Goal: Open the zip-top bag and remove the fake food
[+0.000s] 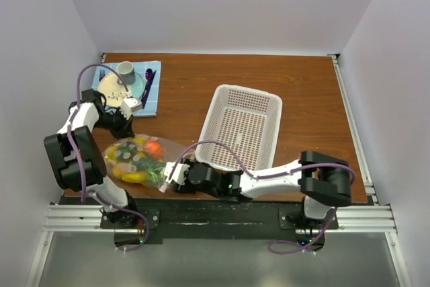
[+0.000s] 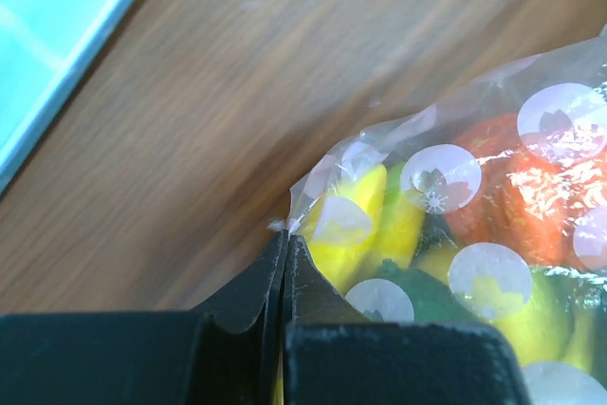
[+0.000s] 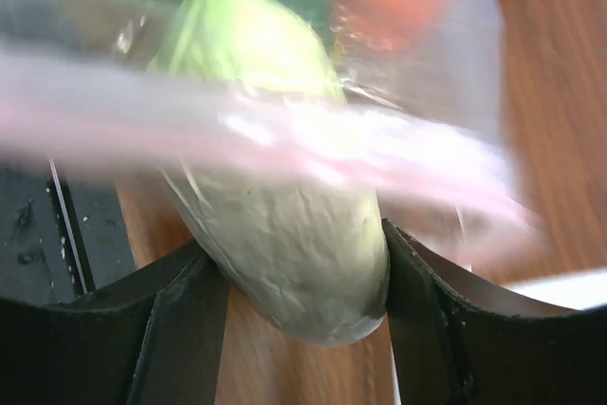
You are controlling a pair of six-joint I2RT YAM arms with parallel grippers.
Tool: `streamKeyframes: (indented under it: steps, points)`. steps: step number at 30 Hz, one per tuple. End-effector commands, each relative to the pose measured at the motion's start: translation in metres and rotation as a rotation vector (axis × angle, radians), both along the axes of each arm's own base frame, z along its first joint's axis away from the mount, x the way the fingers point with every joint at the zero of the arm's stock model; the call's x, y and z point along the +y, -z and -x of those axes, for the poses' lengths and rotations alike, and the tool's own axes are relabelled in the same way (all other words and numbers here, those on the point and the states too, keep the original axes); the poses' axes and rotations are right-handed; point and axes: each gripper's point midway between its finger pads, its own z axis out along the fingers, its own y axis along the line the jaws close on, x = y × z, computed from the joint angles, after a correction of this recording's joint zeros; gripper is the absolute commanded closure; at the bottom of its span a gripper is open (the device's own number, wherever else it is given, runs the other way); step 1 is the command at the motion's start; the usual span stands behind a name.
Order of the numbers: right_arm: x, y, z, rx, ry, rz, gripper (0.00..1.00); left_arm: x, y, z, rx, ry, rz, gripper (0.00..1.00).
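The zip-top bag [image 1: 138,159] lies at the near left of the table, clear with pale dots, holding the fake food [image 2: 379,225]: yellow pieces, an orange tomato [image 2: 512,187] and a green piece [image 2: 427,296]. My left gripper [image 2: 285,239] is shut on a corner of the bag's film at its far left side [image 1: 123,134]. My right gripper [image 1: 163,178] is at the bag's near right end. In the right wrist view its fingers [image 3: 299,244] press both sides of a cream-white piece [image 3: 285,263] with a pale green top, which pokes out under the blurred pinkish zipper strip [image 3: 285,139].
A white mesh basket [image 1: 242,126] stands right of the bag in the middle of the table. At the back left a blue mat [image 1: 151,89] carries a plate [image 1: 111,91] and a grey cup [image 1: 125,70]. White walls close in three sides.
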Motion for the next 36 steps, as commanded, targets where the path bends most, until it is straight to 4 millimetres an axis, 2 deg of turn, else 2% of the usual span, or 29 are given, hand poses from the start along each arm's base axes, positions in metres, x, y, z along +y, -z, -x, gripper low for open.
streamKeyframes:
  steps: [1,6,9,10,12,13,15,17,18,19,21,24,25,27,28,29,31,32,36]
  points:
    - [-0.018,-0.032,-0.013,0.002,0.133,-0.011,0.94,0.028,-0.005,-0.022,-0.062,-0.077,-0.069,1.0]
    - [-0.042,-0.033,-0.03,-0.053,0.264,0.121,1.0,0.03,-0.007,-0.02,-0.07,-0.078,-0.082,1.0]
    - [-0.059,-0.049,-0.046,-0.132,0.374,0.168,1.0,0.03,-0.007,-0.018,-0.073,-0.074,-0.084,1.0]
    - [-0.072,-0.056,-0.055,-0.188,0.439,0.193,1.0,0.03,-0.005,-0.018,-0.072,-0.07,-0.084,1.0]
    - [-0.086,-0.068,-0.066,-0.253,0.515,0.212,0.98,0.032,-0.001,-0.014,-0.061,-0.073,-0.094,1.0]
    - [-0.109,-0.071,-0.077,-0.29,0.587,0.298,0.99,0.034,0.002,-0.015,-0.066,-0.07,-0.106,1.0]
    - [-0.128,-0.083,-0.081,-0.24,0.678,0.312,1.0,0.042,0.008,-0.013,-0.075,-0.076,-0.153,1.0]
    - [-0.133,-0.102,-0.079,-0.186,0.678,0.213,1.0,0.045,0.012,-0.012,-0.068,-0.079,-0.161,1.0]
    - [-0.138,-0.104,-0.078,-0.178,0.676,0.195,1.0,0.045,0.013,-0.011,-0.059,-0.081,-0.153,1.0]
    - [-0.145,-0.117,-0.081,-0.171,0.693,0.148,1.0,0.044,0.011,-0.013,-0.061,-0.079,-0.149,1.0]
    - [-0.153,-0.12,-0.083,-0.146,0.718,0.115,1.0,0.041,0.01,-0.013,-0.063,-0.076,-0.132,1.0]
    - [-0.17,-0.131,-0.106,-0.128,0.817,0.037,0.98,0.038,0.008,-0.011,-0.073,-0.072,-0.12,1.0]
    - [-0.186,-0.13,-0.124,-0.097,0.908,0.013,0.98,0.037,0.008,-0.009,-0.073,-0.072,-0.117,1.0]
    - [-0.197,-0.117,-0.142,-0.037,0.983,0.01,0.96,0.033,0.004,-0.007,-0.077,-0.068,-0.104,1.0]
    - [-0.213,-0.11,-0.157,0.003,1.062,-0.001,0.9,0.031,0.004,-0.005,-0.076,-0.065,-0.097,1.0]
    - [-0.216,-0.103,-0.161,0.027,1.086,0.01,0.61,0.031,0.002,-0.005,-0.08,-0.068,-0.098,1.0]
    - [-0.222,-0.091,-0.174,0.068,1.14,0.028,0.28,0.033,0.002,-0.005,-0.064,-0.118,-0.1,1.0]
    - [-0.22,-0.09,-0.175,0.082,1.143,0.024,0.02,0.036,0.001,-0.006,-0.053,-0.142,-0.116,1.0]
    - [-0.208,-0.1,-0.182,0.143,1.142,-0.064,0.01,0.036,-0.006,-0.009,-0.009,-0.227,-0.102,1.0]
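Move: The white radish is already in the right gripper, its leafy end still under the bag film. The basket's middle lies about 21 cm to that hand's right, 13 cm ahead and 4 cm lower; the bag's middle is some 12 cm left, 1 cm ahead and 5 cm down. From the left fingers, shut at the bag's far-left corner, the bag's middle is about 5 cm right, 7 cm back and 1 cm lower, the basket 38 cm right and 3 cm ahead, about level. Draw the held radish out of the bag mouth with the right gripper, going about 23 cm right and 18 cm forward in a climbing arc, and turn the wrist some 65 degrees clockwise as you go. Over the basket, dip about 6 cm from the peak and open wide to let the radish go. Keep the left fingers pinched on the bag corner, easing it a few centimetres left and slightly down. ##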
